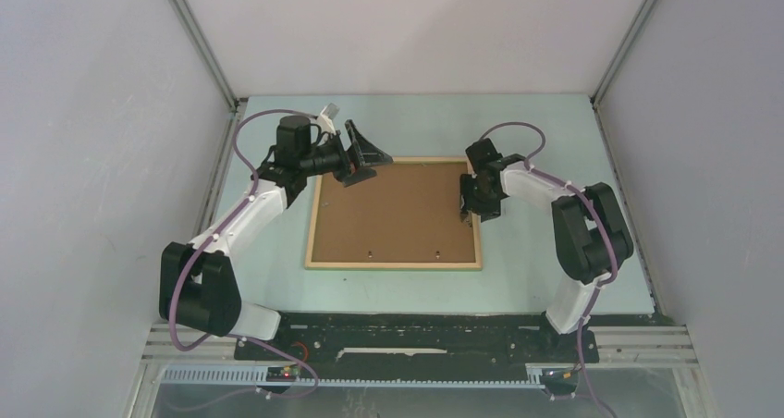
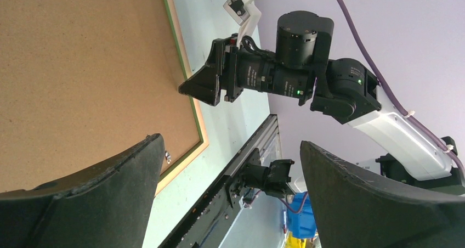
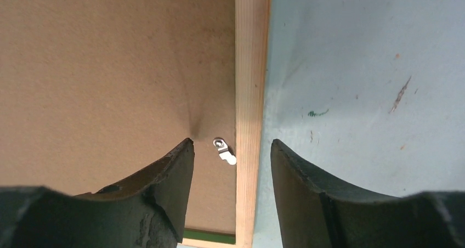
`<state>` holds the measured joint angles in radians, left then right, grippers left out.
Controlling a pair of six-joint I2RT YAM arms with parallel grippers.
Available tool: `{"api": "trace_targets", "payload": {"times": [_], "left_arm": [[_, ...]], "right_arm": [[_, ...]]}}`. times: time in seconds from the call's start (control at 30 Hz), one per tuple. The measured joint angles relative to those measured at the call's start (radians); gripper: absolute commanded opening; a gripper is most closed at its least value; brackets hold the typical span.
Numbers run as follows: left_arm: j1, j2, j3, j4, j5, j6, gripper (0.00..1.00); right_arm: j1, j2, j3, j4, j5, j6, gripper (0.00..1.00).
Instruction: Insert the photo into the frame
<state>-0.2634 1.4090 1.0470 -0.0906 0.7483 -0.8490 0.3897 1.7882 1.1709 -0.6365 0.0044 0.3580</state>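
The frame lies flat on the pale green table, its light wood side up. Inside it lies the photo, showing only its plain brown board back. My right gripper is down at the frame's right rail. In the right wrist view the right gripper is open. One of its fingertips is over the board and the other is over the table. Between them are the wood rail and a small metal turn clip. My left gripper hovers wide open over the frame's far left corner, holding nothing.
Two more small clips sit along the board's near edge. A black mounting rail runs along the table's near edge. Grey walls with aluminium posts close in the left, right and back.
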Motion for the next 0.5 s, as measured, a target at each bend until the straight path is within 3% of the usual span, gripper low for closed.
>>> {"api": "trace_targets", "payload": {"times": [0.13, 0.27, 0.4, 0.5], "left_arm": [[0.0, 0.0, 0.0, 0.0, 0.0, 0.0, 1.0], [0.0, 0.0, 0.0, 0.0, 0.0, 0.0, 1.0], [0.0, 0.001, 0.0, 0.001, 0.002, -0.007, 1.0], [0.0, 0.003, 0.0, 0.002, 0.007, -0.008, 1.0]], "right_arm": [[-0.02, 0.028, 0.032, 0.017, -0.032, 0.001, 0.5], [-0.04, 0.092, 0.098, 0.018, -0.04, -0.028, 0.26], [-0.06, 0.149, 0.165, 0.016, -0.09, -0.087, 0.27], [-0.078, 0.207, 0.243, 0.019, -0.146, -0.136, 0.39]]}}
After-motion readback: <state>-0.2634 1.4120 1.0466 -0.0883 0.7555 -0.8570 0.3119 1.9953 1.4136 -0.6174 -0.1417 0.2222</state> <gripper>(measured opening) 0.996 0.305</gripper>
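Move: The right hand straddles the frame's right rail, whose middle lies about 2 cm ahead, 1 cm right and 1 cm below. A small metal clip sits straight below it, about 1 cm down and 1 cm left; the frame's near right corner is roughly 13 cm back and 2 cm right, and the brown backboard's middle about 18 cm left and 2 cm ahead. From the idle left hand, that rail's middle is some 20 cm right, 2 cm ahead and 21 cm below. Forward along the right rail goes the right hand, fingers closing from half open as it travels until they pinch the rail between them, one inside over the backboard, one outside over the table. It drags the rail forward, drifting slightly left late on and turning about 5 degrees counter-clockwise, about 7 cm of travel in all. ##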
